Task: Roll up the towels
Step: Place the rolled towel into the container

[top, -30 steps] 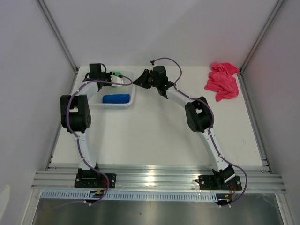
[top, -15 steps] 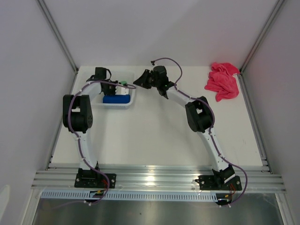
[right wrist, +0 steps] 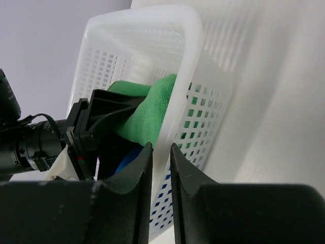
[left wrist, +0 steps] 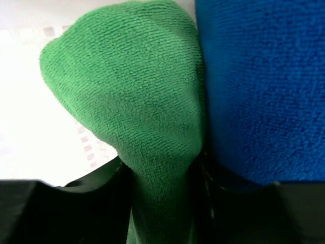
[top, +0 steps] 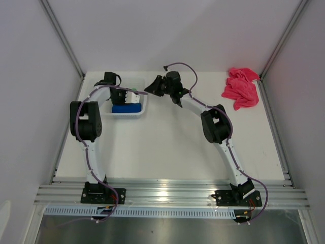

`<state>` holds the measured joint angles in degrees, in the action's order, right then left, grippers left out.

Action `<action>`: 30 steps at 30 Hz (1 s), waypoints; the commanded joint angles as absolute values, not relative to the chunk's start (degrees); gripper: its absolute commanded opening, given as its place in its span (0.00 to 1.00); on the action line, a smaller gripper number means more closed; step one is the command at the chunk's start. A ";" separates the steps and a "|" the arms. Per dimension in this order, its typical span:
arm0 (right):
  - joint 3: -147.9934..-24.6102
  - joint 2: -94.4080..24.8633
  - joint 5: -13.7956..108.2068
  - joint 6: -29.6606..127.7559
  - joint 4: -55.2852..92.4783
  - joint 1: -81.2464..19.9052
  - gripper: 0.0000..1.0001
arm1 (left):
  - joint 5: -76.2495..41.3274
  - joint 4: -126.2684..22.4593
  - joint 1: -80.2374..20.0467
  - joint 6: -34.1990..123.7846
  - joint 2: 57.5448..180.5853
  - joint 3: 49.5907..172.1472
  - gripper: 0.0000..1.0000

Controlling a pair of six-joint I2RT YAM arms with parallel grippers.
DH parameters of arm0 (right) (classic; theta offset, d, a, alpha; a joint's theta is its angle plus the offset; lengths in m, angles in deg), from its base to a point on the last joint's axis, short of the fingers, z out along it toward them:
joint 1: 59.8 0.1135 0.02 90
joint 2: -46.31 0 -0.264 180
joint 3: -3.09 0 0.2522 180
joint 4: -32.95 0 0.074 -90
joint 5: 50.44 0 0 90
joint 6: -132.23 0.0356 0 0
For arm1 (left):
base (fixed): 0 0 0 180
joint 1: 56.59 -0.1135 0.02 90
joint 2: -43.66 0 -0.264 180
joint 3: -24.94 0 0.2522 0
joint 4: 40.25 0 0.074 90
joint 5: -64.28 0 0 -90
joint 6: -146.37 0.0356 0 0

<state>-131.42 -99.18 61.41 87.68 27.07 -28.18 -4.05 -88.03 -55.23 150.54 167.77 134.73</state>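
Note:
The green towel (left wrist: 137, 101) narrows between the fingers of my left gripper (left wrist: 160, 168), which is opening around it inside the white basket (right wrist: 147, 40). It presses against the blue towel (left wrist: 259, 86), which lies in the basket (top: 142, 104) under the left wrist. My right gripper (right wrist: 161, 152) is shut on the basket's right wall, one finger inside and one outside. From the right wrist, the green towel (right wrist: 150, 114) shows over the rim. The pink towel (top: 241, 87) lies crumpled at the far right corner.
The basket stands at the far left of the white table (top: 167, 147), tilted on its side in the right wrist view. Grey walls close in the table on the left, right and back.
The left gripper has moved right and down into the basket with the green towel, now over the blue towel. The basket looks about the same width from above. The right arm has stayed put.

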 commanded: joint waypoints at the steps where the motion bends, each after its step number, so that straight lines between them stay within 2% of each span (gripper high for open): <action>1: -130.20 -97.13 60.22 85.21 24.55 -28.51 0.09 | -1.64 -92.50 -54.49 151.91 168.81 136.52 0.47; 10: -130.29 -97.13 60.22 85.30 24.46 -28.51 0.11 | -5.24 -97.08 -54.49 153.23 171.80 142.50 0.55; 15: -130.55 -97.39 60.31 85.21 24.55 -28.60 0.12 | -4.11 -96.90 -54.49 153.49 171.10 143.20 0.65; 30: -130.73 -97.31 60.57 85.04 24.38 -28.77 0.13 | -3.22 -96.63 -54.49 154.46 169.43 143.90 0.73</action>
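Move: The rolled green towel sits in the left fingers, its middle about 3 cm to the right and nearly level ahead, down on the container floor. The rolled blue towel lies roughly 6 cm back and 4 cm right; the container's right rim is some 13 cm right, level ahead, 6 cm higher. From the right hand at that rim, the green towel is about 10 cm left, 2 cm back and 8 cm below. The rolled green towel is let go beside the blue one: the left fingers, already parting, open on from under half to about three quarters. The hand itself stays almost in place, easing less than 1 cm forward and tipping a few degrees, with one finger still down between the two rolls. The right fingers keep their pinch on the container's right rim. ##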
